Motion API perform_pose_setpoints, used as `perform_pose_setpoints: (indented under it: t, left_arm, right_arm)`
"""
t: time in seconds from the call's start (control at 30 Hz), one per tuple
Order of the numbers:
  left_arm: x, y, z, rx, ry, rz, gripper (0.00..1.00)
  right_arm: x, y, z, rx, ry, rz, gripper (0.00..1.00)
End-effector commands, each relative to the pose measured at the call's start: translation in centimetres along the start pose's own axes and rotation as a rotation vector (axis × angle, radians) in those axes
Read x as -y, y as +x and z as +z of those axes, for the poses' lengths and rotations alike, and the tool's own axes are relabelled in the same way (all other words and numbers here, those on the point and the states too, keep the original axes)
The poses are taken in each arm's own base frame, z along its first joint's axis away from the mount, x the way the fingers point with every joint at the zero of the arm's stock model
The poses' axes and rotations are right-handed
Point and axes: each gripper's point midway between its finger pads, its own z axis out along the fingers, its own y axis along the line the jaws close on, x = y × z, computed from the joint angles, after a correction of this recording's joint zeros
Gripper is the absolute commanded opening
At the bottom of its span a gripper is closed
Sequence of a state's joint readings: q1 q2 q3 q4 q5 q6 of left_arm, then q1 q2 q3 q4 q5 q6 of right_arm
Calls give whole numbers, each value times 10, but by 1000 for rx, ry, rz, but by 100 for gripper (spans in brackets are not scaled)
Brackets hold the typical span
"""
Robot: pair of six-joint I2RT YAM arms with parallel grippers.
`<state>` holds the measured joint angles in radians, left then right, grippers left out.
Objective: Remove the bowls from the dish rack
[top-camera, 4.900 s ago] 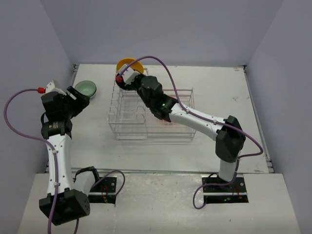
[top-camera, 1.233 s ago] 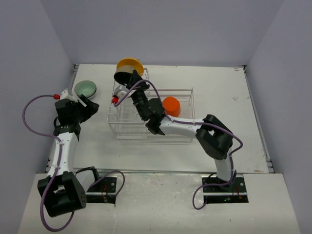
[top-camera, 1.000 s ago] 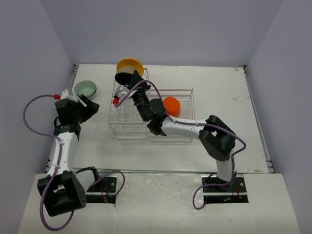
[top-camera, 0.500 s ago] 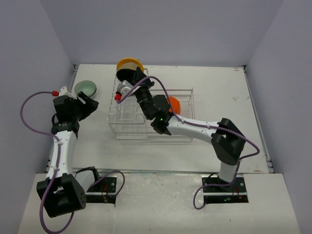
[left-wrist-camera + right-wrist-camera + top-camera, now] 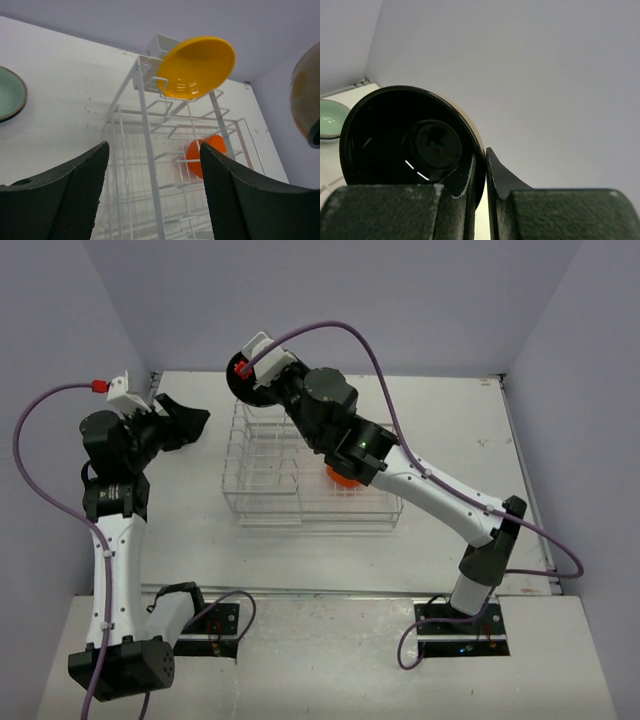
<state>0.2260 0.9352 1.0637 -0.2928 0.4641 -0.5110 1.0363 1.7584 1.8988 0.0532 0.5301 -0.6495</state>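
My right gripper (image 5: 480, 170) is shut on the rim of the black bowl (image 5: 410, 140), one finger inside and one outside. It holds the bowl in the air above the tall end of the dish rack (image 5: 300, 475). In the top view the black bowl (image 5: 243, 392) and right gripper (image 5: 262, 388) hide the yellow bowl. The left wrist view shows the yellow bowl (image 5: 197, 67) standing on edge at the top of the rack (image 5: 145, 130), and the orange-red bowl (image 5: 200, 155) in the low basket. My left gripper (image 5: 152, 145) is open and empty, left of the rack.
The pale mint green bowl (image 5: 7, 92) sits on the table left of the rack, under my left gripper (image 5: 185, 420) in the top view. The orange-red bowl (image 5: 338, 475) peeks from under the right arm. Walls close the table at the back and both sides.
The right arm has risen, lifting the black bowl up from the rack's tall end. The left arm has lifted and turned its open gripper toward the rack, now covering the mint bowl from above.
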Motion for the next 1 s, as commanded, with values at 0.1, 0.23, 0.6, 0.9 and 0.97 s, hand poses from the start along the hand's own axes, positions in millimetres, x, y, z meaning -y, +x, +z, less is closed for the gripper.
perform_pose_setpoints:
  t: [0.1, 0.23, 0.6, 0.9, 0.97]
  left_arm:
    - [41, 11, 3, -81, 222, 111, 71]
    - [52, -14, 6, -25, 240, 118, 73]
    - [109, -48, -8, 56, 371, 30, 75]
    - [114, -22, -16, 5, 408, 29, 75]
    - [115, -18, -19, 2, 412, 28, 75]
  right_arm:
    - [36, -29, -40, -24, -48, 151, 0]
    - [37, -19, -51, -67, -73, 186, 0]
    - [18, -12, -45, -109, -130, 205, 0]
    - [1, -1, -28, -129, -153, 191, 0]
    - [-3, 2, -25, -134, -159, 189, 0]
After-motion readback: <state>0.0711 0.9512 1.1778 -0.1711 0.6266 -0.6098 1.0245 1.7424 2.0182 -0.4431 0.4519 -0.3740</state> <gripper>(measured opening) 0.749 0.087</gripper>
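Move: The black bowl, already pinched by its rim in the right fingers, hangs about 13 cm to the right of the left hand, 4 cm ahead and some 13 cm higher. Beyond it the yellow bowl sits in the rack about 32 cm ahead, 11 cm right and 20 cm down; the rack's emptied bowl section is 6 cm ahead, 11 cm right and 24 cm down. From the right hand, the left gripper is about 20 cm left, 3 cm back and 13 cm below. Bring the open left gripper right, then up and right towards the black bowl, about 7 cm each way, easing back a little as you swing the fingertips clockwise and lift them slightly. With the right hand keep the rim pinched, draw it back and right, then lower it about 5 cm overall, tipping the fingers down some 20 degrees and easing back left. ##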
